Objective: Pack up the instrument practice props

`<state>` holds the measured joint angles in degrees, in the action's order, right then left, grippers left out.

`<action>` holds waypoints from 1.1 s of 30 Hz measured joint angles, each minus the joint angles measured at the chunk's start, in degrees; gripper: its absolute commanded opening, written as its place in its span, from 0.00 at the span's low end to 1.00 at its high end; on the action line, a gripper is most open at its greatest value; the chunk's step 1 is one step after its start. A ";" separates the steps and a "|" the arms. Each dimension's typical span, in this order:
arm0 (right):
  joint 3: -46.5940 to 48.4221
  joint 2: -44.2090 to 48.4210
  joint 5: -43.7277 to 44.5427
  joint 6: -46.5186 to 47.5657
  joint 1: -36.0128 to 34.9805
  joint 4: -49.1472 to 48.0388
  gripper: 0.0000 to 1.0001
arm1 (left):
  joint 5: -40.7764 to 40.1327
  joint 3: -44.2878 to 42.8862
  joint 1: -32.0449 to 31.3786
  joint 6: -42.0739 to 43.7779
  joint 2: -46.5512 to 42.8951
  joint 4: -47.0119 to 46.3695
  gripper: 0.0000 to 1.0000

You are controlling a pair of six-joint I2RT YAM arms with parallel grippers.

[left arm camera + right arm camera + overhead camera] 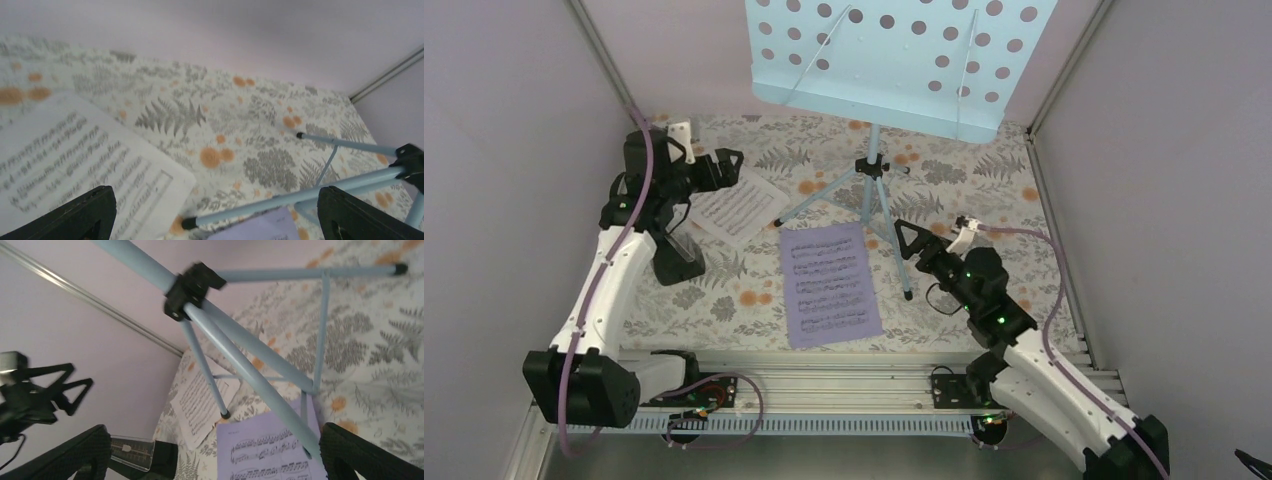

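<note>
The light blue music stand's hole-dotted tray [894, 60] stands at the back, its tripod legs [869, 190] spread on the floral cloth. The lavender sheet of music [829, 285] lies flat in the middle, one stand leg resting just past its right edge. The black wedge-shaped box [679, 260] stands at the left, under my left arm. My left gripper [706, 150] is open and empty above a white sheet. My right gripper [936, 232] is open and empty, facing the tripod legs [240, 355] and the lavender sheet [265, 450].
A white sheet of music [734, 210] lies at the back left, also in the left wrist view [75, 160] and the right wrist view [200, 400]. The black box [145, 455] has a clear front. Lilac walls close in three sides. A metal rail [844, 375] runs along the near edge.
</note>
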<state>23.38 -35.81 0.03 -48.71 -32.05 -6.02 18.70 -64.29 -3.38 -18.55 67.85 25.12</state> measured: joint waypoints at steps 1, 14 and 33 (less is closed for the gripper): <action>-0.39 -1.86 -0.42 -1.86 0.07 -0.76 0.98 | -0.07 -0.94 0.17 0.63 -0.13 -0.26 1.00; 12.04 -26.16 -13.22 -19.41 9.09 -12.11 0.97 | -7.69 5.16 0.24 7.30 -5.88 -4.96 1.00; 26.10 -41.48 -17.62 -40.65 12.00 -13.75 0.62 | -7.28 7.91 0.22 7.89 -8.15 -6.27 1.00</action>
<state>49.47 -77.30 -17.58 -89.36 -20.05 -19.77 11.42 -56.38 -3.16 -10.66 59.70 18.85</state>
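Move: Near enough level with the right hand, the black hub of the music stand's tripod lies about 17 cm ahead and 7 cm to its left. The foot of the near leg rests some 22 cm below the hand, 1 cm back and 4 cm to its right; the purple music sheet lies equally low, about 15 cm to the hand's left and straight out from neither side, fwd 0. From the left hand the hub is roughly 28 cm to the right, 2 cm ahead and 4 cm lower. Reaching forward about 14 cm and a little left, the right hand goes in towards the stand's hub, dipping about 2 cm first and then rising past its starting height. On the way it rolls some 40 degrees about its fingers, left side up, and the wide-open fingers close to about two thirds, without a visible grip. The left hand, still open and empty, bobs up and settles back, drifting slightly left as it tips up. ##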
